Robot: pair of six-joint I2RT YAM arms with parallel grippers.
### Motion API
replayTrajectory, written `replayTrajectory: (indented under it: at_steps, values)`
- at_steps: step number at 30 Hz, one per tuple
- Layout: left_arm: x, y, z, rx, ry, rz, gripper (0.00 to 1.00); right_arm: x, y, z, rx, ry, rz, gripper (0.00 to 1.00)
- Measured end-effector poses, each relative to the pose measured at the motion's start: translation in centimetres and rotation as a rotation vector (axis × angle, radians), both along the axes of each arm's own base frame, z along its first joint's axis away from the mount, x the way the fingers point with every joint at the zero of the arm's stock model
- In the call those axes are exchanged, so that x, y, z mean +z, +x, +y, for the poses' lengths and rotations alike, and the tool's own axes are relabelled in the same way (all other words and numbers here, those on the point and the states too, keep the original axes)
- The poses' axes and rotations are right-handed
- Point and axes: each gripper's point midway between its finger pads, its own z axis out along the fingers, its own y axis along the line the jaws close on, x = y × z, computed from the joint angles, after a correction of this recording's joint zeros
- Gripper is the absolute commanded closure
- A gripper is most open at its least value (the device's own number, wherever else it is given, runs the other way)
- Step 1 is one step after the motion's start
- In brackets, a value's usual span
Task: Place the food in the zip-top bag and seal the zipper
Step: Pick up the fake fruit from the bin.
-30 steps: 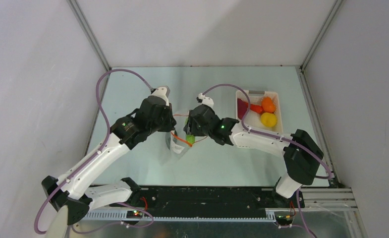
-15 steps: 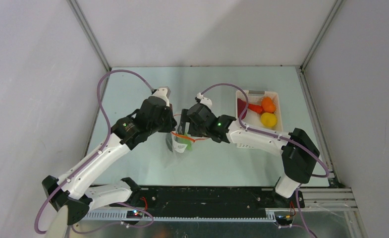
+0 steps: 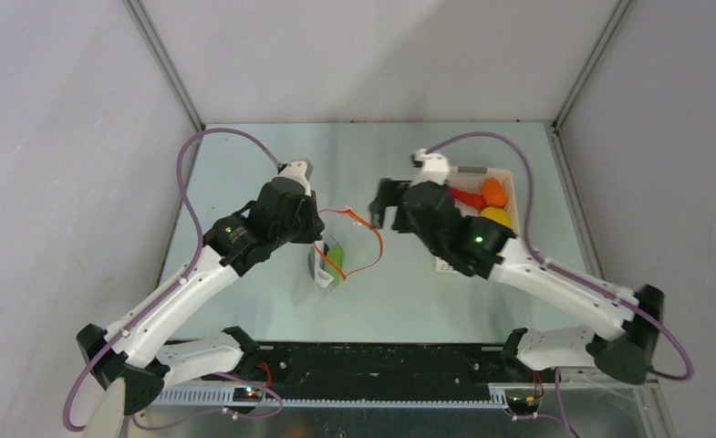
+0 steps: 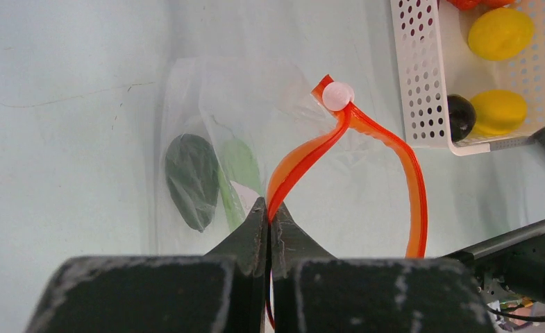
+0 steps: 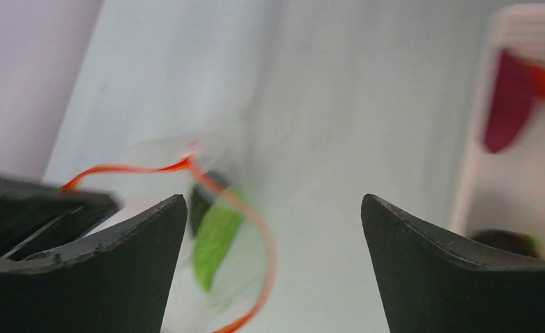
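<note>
My left gripper [image 4: 268, 208] is shut on the orange-red zipper [image 4: 366, 132] and holds up the mouth of the clear zip-top bag [image 4: 207, 118]. The strip bows into an open loop [image 3: 372, 242] with a white slider [image 4: 338, 96] at its end. Inside the bag lie a dark-green piece [image 4: 191, 180] and a light-green piece [image 4: 240, 166]. My right gripper [image 3: 383, 205] is open and empty, right of the bag, between it and the basket. More food sits in the basket: two lemons [image 4: 500, 32], an orange [image 3: 492, 192], a red chili [image 3: 468, 196] and a purple piece [image 5: 509, 100].
The white slotted basket [image 4: 422, 83] stands at the right, partly covered by my right arm in the top view. A dark round piece [image 4: 460, 116] lies in its corner. Grey walls close in the table on three sides.
My right gripper opened at the bag's mouth, let go of the light-green piece into the bag, then drew back up and right toward the basket. The left gripper held still.
</note>
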Motion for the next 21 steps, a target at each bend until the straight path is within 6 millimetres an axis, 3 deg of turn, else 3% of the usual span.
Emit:
replayTrajectory:
  at_steps: [4,6,9,14,21]
  values:
    - [0.0,0.0,0.0,0.000,0.000,0.000,1.00,0.1,1.5,-7.4,-0.190,-0.030,-0.033,0.01]
    - [0.0,0.0,0.0,0.001,0.000,0.000,1.00,-1.4,2.0,-11.3,-0.291,-0.075,-0.025,0.00]
    - [0.0,0.0,0.0,0.001,0.000,0.001,1.00,-4.1,2.4,-15.6,-0.397,-0.161,0.015,0.00]
    - [0.0,0.0,0.0,-0.002,-0.001,0.003,1.00,-7.4,3.8,-20.5,-0.515,-0.304,0.095,0.01]
    - [-0.1,0.0,0.0,-0.002,0.000,0.005,1.00,-12.3,5.8,-24.4,-0.587,-0.475,0.232,0.01]
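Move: The far yellow fruit in the white bin lies about 27 cm to the right hand's right, 11 cm ahead and 22 cm below it. In the same bin, and about as low, the orange one is some 6 cm beyond that fruit, the near yellow one about 9 cm nearer the base, and the dark round one 9 cm nearer and 8 cm farther left. From the left hand, the far yellow fruit is about 43 cm right, 12 cm ahead and 18 cm down. With the left fingers still pinching the bag's orange zipper edge and that arm staying put, the empty right hand swings fast to its right, about 24 cm, away from the bag and in over the bin. It soon also sinks some 12 cm towards the far yellow fruit and edges forward, turning clockwise about 35 degrees and rolling its right side up, fingers wide open and touching nothing yet. ##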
